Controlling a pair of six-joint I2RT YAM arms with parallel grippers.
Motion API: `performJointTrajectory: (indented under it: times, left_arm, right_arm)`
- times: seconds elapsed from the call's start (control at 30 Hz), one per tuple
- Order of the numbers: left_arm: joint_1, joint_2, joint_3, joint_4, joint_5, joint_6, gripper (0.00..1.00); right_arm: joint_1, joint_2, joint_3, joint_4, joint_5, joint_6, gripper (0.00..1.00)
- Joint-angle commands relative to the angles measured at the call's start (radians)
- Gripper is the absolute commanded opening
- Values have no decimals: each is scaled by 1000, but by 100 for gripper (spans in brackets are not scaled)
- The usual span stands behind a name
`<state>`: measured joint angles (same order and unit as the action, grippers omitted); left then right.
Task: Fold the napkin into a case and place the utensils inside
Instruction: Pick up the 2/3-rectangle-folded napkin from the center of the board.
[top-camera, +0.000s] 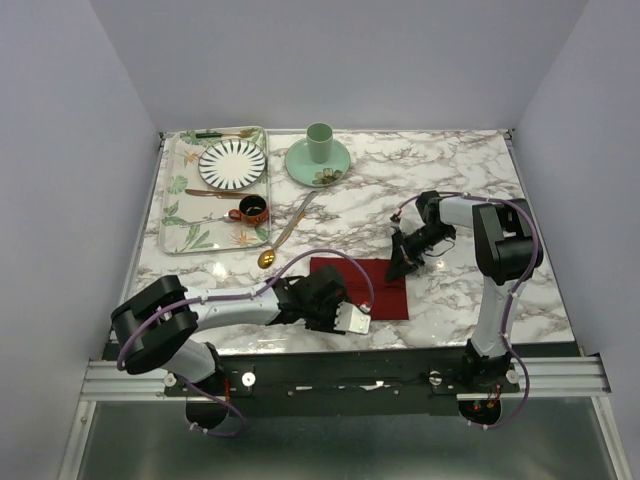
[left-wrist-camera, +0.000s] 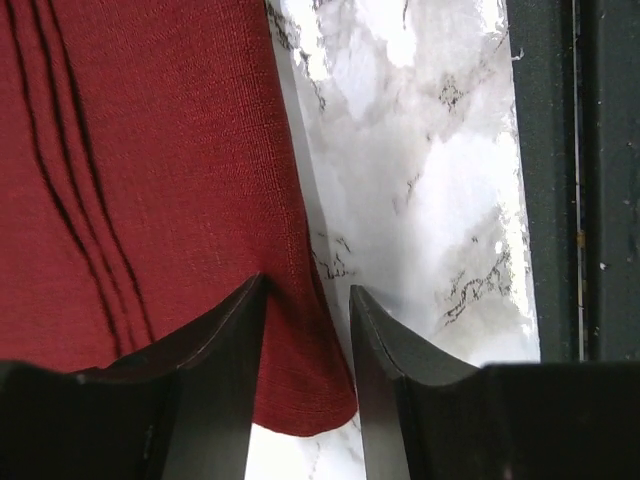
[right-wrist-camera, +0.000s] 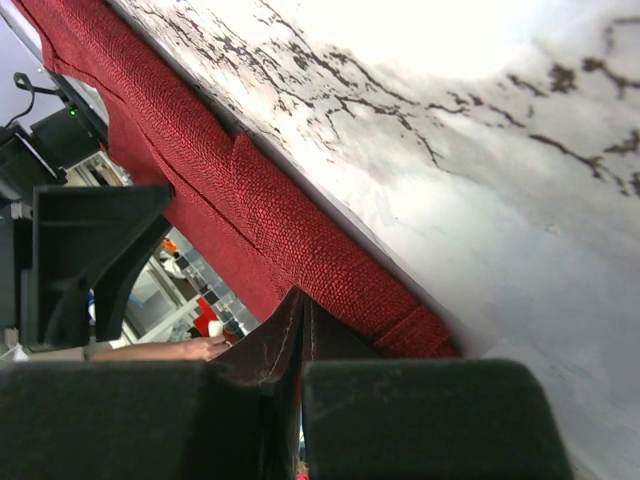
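The dark red napkin (top-camera: 372, 288) lies folded into a rectangle near the table's front edge. My left gripper (top-camera: 322, 303) is low over its near left part. In the left wrist view the left gripper (left-wrist-camera: 305, 288) is open, with a corner of the napkin (left-wrist-camera: 150, 150) lying flat between its fingers. My right gripper (top-camera: 401, 262) is at the napkin's far right corner. The right wrist view shows that gripper (right-wrist-camera: 300, 296) shut, tips against the edge of the napkin (right-wrist-camera: 270, 215); a little cloth shows between them. The gold spoon (top-camera: 267, 259) and silver knife (top-camera: 297, 215) lie left of the napkin.
A leaf-patterned tray (top-camera: 180, 215) at the far left holds a striped plate (top-camera: 232, 163), a dark cup (top-camera: 252, 209) and two thin utensils. A green cup on a saucer (top-camera: 319, 150) stands beyond the knife. The table's dark front rail (left-wrist-camera: 560, 200) runs close to the left gripper.
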<state>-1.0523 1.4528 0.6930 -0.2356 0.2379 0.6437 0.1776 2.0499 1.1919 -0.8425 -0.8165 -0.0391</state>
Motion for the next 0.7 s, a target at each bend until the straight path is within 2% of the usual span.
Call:
performJointTrajectory:
  times: [0.0,0.13,0.23,0.27,0.3,0.43,0.57,0.67]
  left_arm:
    - [-57,15,-35,61,-146,33,44]
    - [-63,75,-3,27,-150,40,32]
    - [-61,99,20,-8,-129,56,19]
    - [-61,101,25,-17,-118,59,6]
    - [-60,103,37,-27,-106,66,1]
    - [-49,93,74,-96,-49,67,0]
    - [12,99,167,-224,108,50,0]
    - [89,124,266,-341,282,57,0]
  right_arm:
    - [5,41,2,42,151,-50,10]
    - [3,44,5,42,151,-48,10]
    - [5,43,8,39,151,-50,10]
    - [5,44,8,39,151,-48,10]
    - [6,44,8,39,152,-50,10]
    - [7,43,9,37,154,-54,10]
    - [11,47,18,31,154,-64,9]
    - [11,47,26,25,157,-68,9]
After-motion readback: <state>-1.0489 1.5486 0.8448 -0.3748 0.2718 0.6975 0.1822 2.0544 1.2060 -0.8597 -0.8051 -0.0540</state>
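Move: The folded napkin's middle lies about 7 cm ahead and 4 cm to the right of the left hand, about 1 cm lower; its near edge already runs between the half-open left fingers. The gold spoon lies roughly 18 cm ahead and 12 cm left of this hand, the brown mug some 23 cm ahead and 18 cm left. From the right hand, the napkin's middle is about 7 cm left and 4 cm back, nearly level. The napkin's near edge is pinched a few centimetres in from its left end: the left hand slides about 1.5 cm right along the edge, slightly forward too, while its half-open fingers shut on the cloth. It then rises roughly 1 cm from its lowest, tilting back some 10 degrees. The right hand stays put, its nearly shut fingers still on the far right part. ##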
